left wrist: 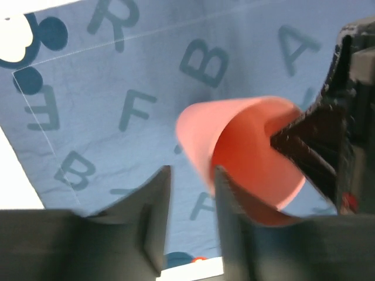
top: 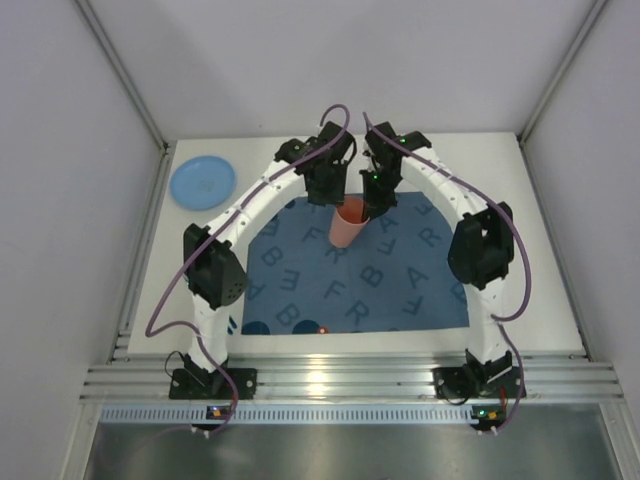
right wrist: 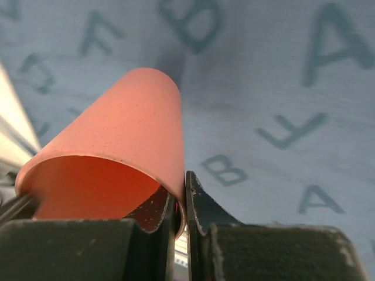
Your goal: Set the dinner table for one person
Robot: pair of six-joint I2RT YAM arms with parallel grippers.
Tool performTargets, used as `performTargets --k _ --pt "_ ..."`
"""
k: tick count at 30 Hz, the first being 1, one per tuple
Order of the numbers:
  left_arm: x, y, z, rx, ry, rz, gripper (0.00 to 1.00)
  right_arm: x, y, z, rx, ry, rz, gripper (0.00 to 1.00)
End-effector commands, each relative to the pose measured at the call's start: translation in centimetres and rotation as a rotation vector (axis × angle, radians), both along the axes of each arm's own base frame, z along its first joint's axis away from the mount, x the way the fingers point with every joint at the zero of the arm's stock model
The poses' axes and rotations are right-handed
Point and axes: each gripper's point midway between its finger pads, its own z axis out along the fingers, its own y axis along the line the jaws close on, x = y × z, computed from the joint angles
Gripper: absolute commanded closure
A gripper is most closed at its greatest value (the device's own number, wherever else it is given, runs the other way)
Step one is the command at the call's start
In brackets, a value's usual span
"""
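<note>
A pink cup (top: 348,225) hangs tilted over the far middle of the blue letter-printed placemat (top: 400,290) on the white dinner table (top: 530,200). My right gripper (right wrist: 183,181) is shut on the cup (right wrist: 117,134), pinching its rim wall with one finger inside and one outside. My left gripper (left wrist: 190,172) is open right next to the cup (left wrist: 246,146). Its fingers straddle the opposite rim wall, with placemat showing through the gap. In the top view both grippers, left (top: 335,195) and right (top: 375,205), meet above the cup.
A blue plate (top: 202,183) lies on the table's far left corner, off the placemat. A silver slotted rail (top: 350,380) runs along the near edge by the arm bases. Grey walls close in the left, right and back.
</note>
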Motion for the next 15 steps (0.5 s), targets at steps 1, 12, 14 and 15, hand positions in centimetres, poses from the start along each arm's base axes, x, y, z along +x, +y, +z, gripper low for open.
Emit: performTargets --k 1,12,14,15 --pt "0.5 0.1 5.9 -0.111 -0.107 0.043 0.57 1.5 -3.8 0.4 -0.144 -0.065 -0.074 1.00" --pt "4.5 14.7 5.4 -0.117 -0.166 0.395 0.30 3.8 -20.2 2.3 -0.317 -0.106 -0.368 1.00" --pt "5.2 19.3 3.9 -0.126 -0.149 0.495 0.30 3.6 -25.5 2.4 -0.358 -0.089 -0.505 1.00" --pt "5.8 20.5 4.2 -0.149 -0.174 0.520 0.30 3.1 -27.6 2.5 -0.373 -0.083 -0.560 1.00"
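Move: Between the two hands is the cup: its middle is about 4 cm left of and 5 cm below the right hand, which already pinches its rim, and 4 cm right of and 6 cm below the left. The mat's far right corner lies some 21 cm right, 12 cm ahead and 14 cm below the right hand. From the left hand the plate is about 34 cm left, 14 cm ahead and 15 cm down, the mat's far left corner 21 cm left, 10 cm ahead and equally low. Carrying the cup by its rim, the right hand sweeps about 20 cm right and slightly forward, nearly level, towards the mat's far right corner, fingers kept shut and the wrist turning some 25 degrees clockwise. The left, already partly open at the opposite rim, spreads its fingers wider, lifts about 3 cm clear of the cup, then swings some 16 cm left and a little forward towards the plate, turning counter-clockwise. ##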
